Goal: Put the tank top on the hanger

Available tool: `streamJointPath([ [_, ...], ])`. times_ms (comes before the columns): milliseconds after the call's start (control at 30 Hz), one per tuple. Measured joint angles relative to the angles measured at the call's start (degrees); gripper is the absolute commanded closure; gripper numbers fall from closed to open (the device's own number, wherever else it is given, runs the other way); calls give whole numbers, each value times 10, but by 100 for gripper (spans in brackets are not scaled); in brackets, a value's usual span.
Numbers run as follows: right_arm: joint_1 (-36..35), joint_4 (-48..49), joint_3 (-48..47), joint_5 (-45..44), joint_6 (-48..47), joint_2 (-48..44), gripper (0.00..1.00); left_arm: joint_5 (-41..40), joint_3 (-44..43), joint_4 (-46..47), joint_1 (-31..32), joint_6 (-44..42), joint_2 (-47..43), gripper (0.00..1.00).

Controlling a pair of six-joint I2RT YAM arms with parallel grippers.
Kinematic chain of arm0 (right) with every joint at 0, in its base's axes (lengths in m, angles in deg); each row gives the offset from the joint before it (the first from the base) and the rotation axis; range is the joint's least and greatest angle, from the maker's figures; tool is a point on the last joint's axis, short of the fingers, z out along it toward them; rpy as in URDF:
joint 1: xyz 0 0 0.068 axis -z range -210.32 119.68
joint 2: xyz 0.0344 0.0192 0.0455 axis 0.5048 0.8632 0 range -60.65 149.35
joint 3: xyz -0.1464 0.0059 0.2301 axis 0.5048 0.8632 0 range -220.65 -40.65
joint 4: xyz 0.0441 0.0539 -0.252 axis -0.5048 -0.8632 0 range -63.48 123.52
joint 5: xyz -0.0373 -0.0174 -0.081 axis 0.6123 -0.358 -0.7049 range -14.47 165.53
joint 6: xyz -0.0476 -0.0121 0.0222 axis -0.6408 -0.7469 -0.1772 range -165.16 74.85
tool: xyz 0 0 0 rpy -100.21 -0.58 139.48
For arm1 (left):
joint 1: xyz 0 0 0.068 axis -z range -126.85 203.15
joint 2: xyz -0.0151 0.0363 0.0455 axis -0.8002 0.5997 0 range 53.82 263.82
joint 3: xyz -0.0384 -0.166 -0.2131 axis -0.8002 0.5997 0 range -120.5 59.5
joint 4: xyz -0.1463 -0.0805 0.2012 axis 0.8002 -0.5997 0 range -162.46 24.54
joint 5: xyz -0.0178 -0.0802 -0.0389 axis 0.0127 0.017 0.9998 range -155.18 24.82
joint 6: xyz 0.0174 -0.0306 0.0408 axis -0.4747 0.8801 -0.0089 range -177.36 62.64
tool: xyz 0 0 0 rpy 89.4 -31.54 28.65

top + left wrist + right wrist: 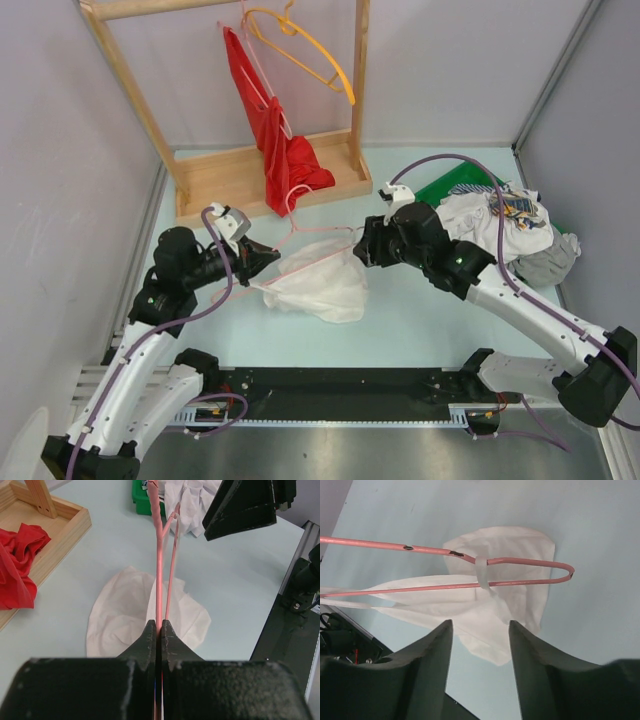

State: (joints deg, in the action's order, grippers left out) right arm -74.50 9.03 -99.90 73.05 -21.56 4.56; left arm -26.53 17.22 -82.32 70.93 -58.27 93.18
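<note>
My left gripper (268, 258) (160, 627) is shut on the thin pink hanger (320, 232) (159, 580) and holds it level above the table. The white tank top (318, 285) (120, 615) (500, 605) hangs from the hanger (520, 560). One narrow strap (482, 572) is looped round both wires near the rounded far end, and the fabric's lower part rests on the table. My right gripper (362, 250) (481, 625) stands open just short of that end, with nothing between its fingers. In the left wrist view it is the dark shape at the upper right (245, 505).
A wooden rack (270, 180) stands at the back with a red garment (275, 130) and an orange hanger (310, 50) on its rail. A heap of white-grey clothes (500, 225) lies at the right over a green bin (450, 185).
</note>
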Motion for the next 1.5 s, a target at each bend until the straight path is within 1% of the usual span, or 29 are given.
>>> streamJointPath([
  [67, 0, -1, 0, 2, -3, 0, 29, -2, 1, 0, 0, 0, 0, 100],
  [100, 0, -2, 0, 2, -6, 0, 20, -6, 2, 0, 0, 0, -1, 100],
  [200, 7, -6, 0, 1, -12, -4, 15, -16, 3, 0, 1, 0, -3, 100],
  [333, 50, -9, 3, 7, -12, -31, 13, -49, 4, -4, 1, 0, -12, 100],
  [433, 90, -9, 11, 16, -12, -64, 13, -94, 4, -12, 1, -1, -23, 100],
  [600, 141, -10, 19, 37, -16, -102, 12, -207, 12, -47, 1, -2, -55, 100],
  [700, 161, -13, 21, 47, -21, -109, 12, -277, 13, -71, 1, -2, -75, 100],
  [867, 178, -17, 25, 62, -29, -112, 12, -394, 13, -108, 1, 0, -94, 100],
  [1000, 186, -17, 37, 72, -30, -115, 12, -490, 1, -157, 1, 6, -83, 100],
  [1100, 193, -18, 46, 80, -31, -116, 12, -546, -32, -199, -4, 16, -63, 100],
  [1267, 208, -18, 58, 95, -36, -123, 12, -614, -102, -240, -8, 24, -40, 100],
  [1400, 221, -17, 64, 106, -40, -134, 12, -648, -186, -254, -12, 21, -15, 100],
  [1500, 233, -15, 71, 116, -42, -143, 12, -659, -256, -256, -13, 12, 12, 100],
])
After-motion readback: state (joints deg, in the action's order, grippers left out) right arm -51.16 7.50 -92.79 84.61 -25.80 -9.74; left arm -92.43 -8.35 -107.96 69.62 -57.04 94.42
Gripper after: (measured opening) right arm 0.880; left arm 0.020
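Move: The left hand already holds the pink hanger with the tank top on it; the free left stretch of the rack's rail is about 29 cm ahead, 17 cm left and some 22 cm above. The red garment hangs roughly 23 cm ahead and 2 cm left, and the rack's left post is about 25 cm ahead and 26 cm left. From the right hand, that rail stretch is some 29 cm ahead, 35 cm left and 22 cm up; the strap on the hanger's near end is about 4 cm ahead and 2 cm left, level with it. Leftward, about 20 cm, the left hand carries the hanger and tank top towards the left part of the rack, swinging counter-clockwise some 65 degrees; it dips slightly on the way, then climbs to finish higher than it began, fingers still shut on the hanger. The right hand, already opening, spreads its fingers wide and backs off to the right, away from the strap. ##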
